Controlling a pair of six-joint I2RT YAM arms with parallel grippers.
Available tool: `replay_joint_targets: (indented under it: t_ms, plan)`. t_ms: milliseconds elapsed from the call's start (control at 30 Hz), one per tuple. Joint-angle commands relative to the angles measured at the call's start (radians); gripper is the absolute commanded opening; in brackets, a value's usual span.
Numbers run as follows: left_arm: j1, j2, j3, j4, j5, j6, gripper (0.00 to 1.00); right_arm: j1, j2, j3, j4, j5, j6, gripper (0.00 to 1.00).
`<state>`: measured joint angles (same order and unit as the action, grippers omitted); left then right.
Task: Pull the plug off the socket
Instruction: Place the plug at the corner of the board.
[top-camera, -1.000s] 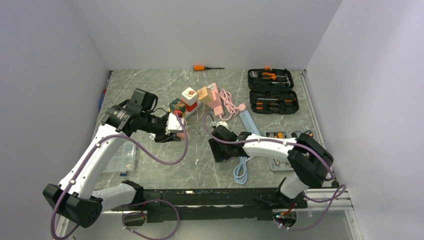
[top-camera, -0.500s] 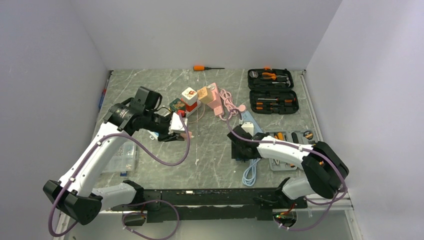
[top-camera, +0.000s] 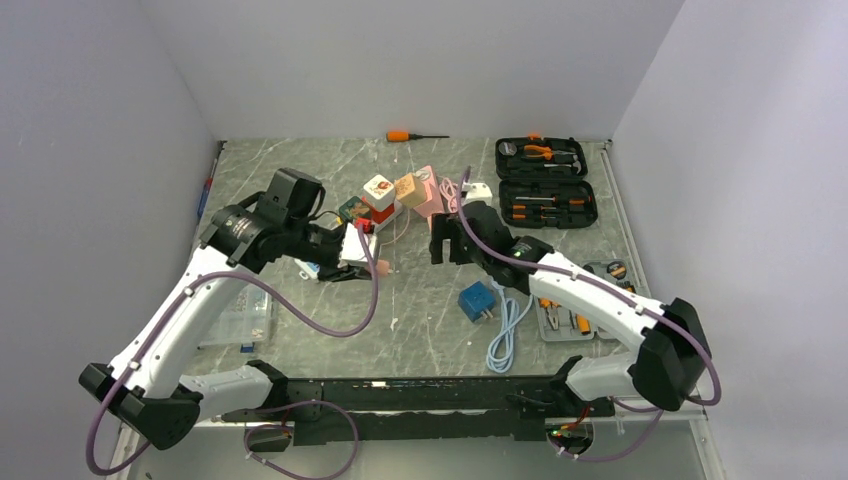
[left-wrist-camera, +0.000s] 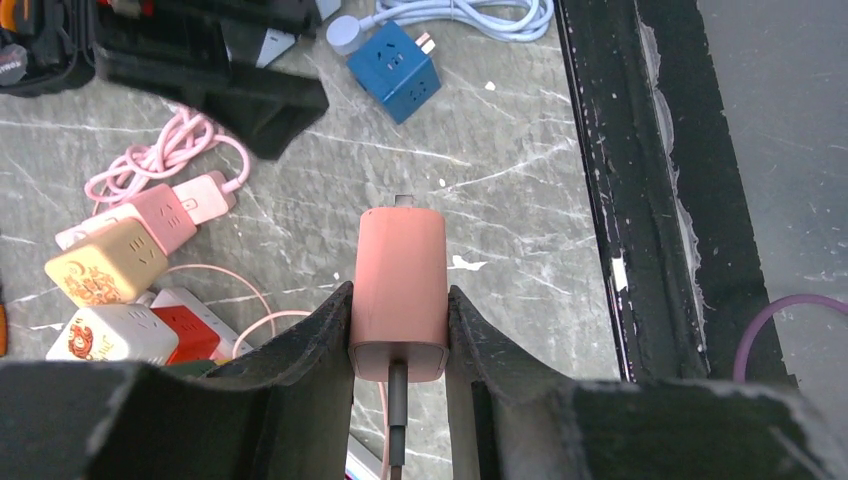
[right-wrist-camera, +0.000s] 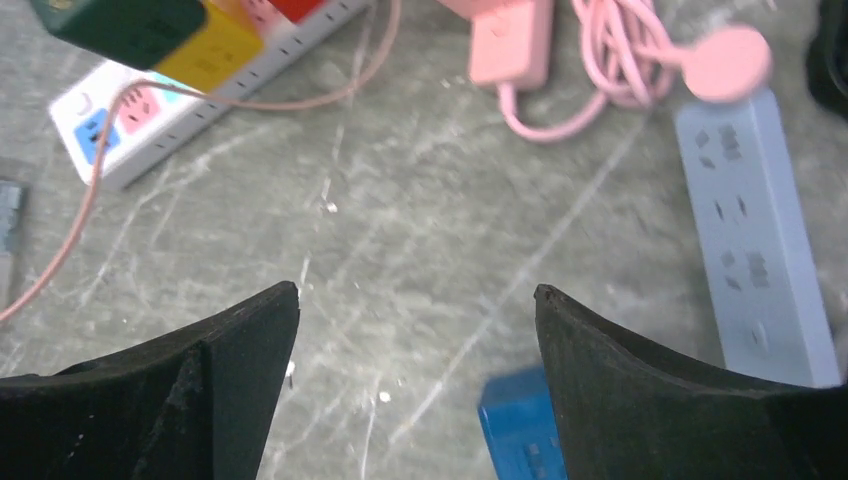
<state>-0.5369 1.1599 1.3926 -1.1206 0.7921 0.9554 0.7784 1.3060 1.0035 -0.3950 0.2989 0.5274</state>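
My left gripper (left-wrist-camera: 400, 290) is shut on a salmon-pink plug (left-wrist-camera: 400, 270), held off the table with its prong pointing away and a dark cable at its back. In the top view this gripper (top-camera: 362, 258) hangs just left of the white power strip (top-camera: 392, 212), which carries several cube plugs (top-camera: 378, 190). The strip also shows in the left wrist view (left-wrist-camera: 185, 305) and the right wrist view (right-wrist-camera: 130, 120). My right gripper (right-wrist-camera: 417, 290) is open and empty over bare table, right of the strip in the top view (top-camera: 438, 246). A blue cube plug (top-camera: 477, 302) lies loose on the table.
A pink adapter with a coiled pink cable (top-camera: 455, 205) lies right of the strip. A light blue power strip (right-wrist-camera: 755, 230) and a blue cable (top-camera: 505, 340) lie at the right. An open black tool case (top-camera: 545, 180) and an orange screwdriver (top-camera: 405, 135) are at the back. A clear box (top-camera: 240, 320) sits at the left.
My right gripper moved right, let go of the blue cube plug on the table, then swung back toward the pink adapter. My left gripper has barely shifted with the pink plug.
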Motion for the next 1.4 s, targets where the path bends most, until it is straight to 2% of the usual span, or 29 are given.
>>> replay_joint_targets:
  t_ms: [0,133,267,433,567,733,967,1233,1367]
  plan:
    - [-0.016,-0.025,0.084,-0.009,0.041,-0.022,0.0,-0.002,0.073,-0.097,0.366,-0.112,-0.202,0.88]
    - [-0.023,-0.024,0.176,-0.032,0.035,-0.021,0.0,0.022,0.166,-0.211,0.717,-0.154,-0.352,0.86]
    - [-0.03,-0.033,0.264,-0.035,0.018,-0.024,0.0,0.08,0.28,-0.24,0.943,-0.112,-0.534,0.85]
    - [-0.034,-0.04,0.304,-0.006,0.021,-0.075,0.0,0.168,0.413,-0.254,1.239,0.038,-0.792,0.84]
    - [-0.035,-0.041,0.317,0.0,0.037,-0.108,0.0,0.172,0.505,-0.273,1.455,0.03,-0.888,0.84]
    - [-0.034,-0.04,0.353,0.016,0.021,-0.124,0.0,0.166,0.661,-0.222,1.586,0.023,-0.986,0.84]
    - [-0.035,-0.034,0.405,0.025,0.036,-0.177,0.0,0.164,0.78,-0.108,1.642,0.052,-1.088,0.81]
    - [-0.035,-0.038,0.406,0.025,0.065,-0.234,0.0,0.181,0.83,-0.06,1.726,0.099,-1.164,0.67]
    - [-0.034,-0.04,0.408,0.053,0.071,-0.272,0.0,0.181,0.868,-0.027,1.749,0.112,-1.174,0.52]
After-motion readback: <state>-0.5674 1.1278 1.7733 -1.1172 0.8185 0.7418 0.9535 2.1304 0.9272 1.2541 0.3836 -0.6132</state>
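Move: The right hand, empty and open, goes for the thin pink cable trailing from the left hand's plug: about 10 cm ahead, 14 cm left and 9 cm below it. From the right hand, the green cube is some 16 cm ahead and 20 cm left, the white cube 18 cm ahead and 15 cm left, both about 7 cm lower; the blue cube is 8 cm back, 7 cm right and 14 cm down. From the left hand, the cable lies roughly 20 cm ahead, 2 cm right and 20 cm down. The right hand leaves the blue cube behind and swings left about 15 cm and forward nearly 10, dipping on the way and ending some 6 cm lower by the green cube, while its wrist turns some 65 degrees until the fingers point level, forward and left, and they partly close either side of the cable's line. Meanwhile the left hand keeps its grip on the pink plug and lifts it about 14 cm, drifting slightly back and tipping its fingers upward. ##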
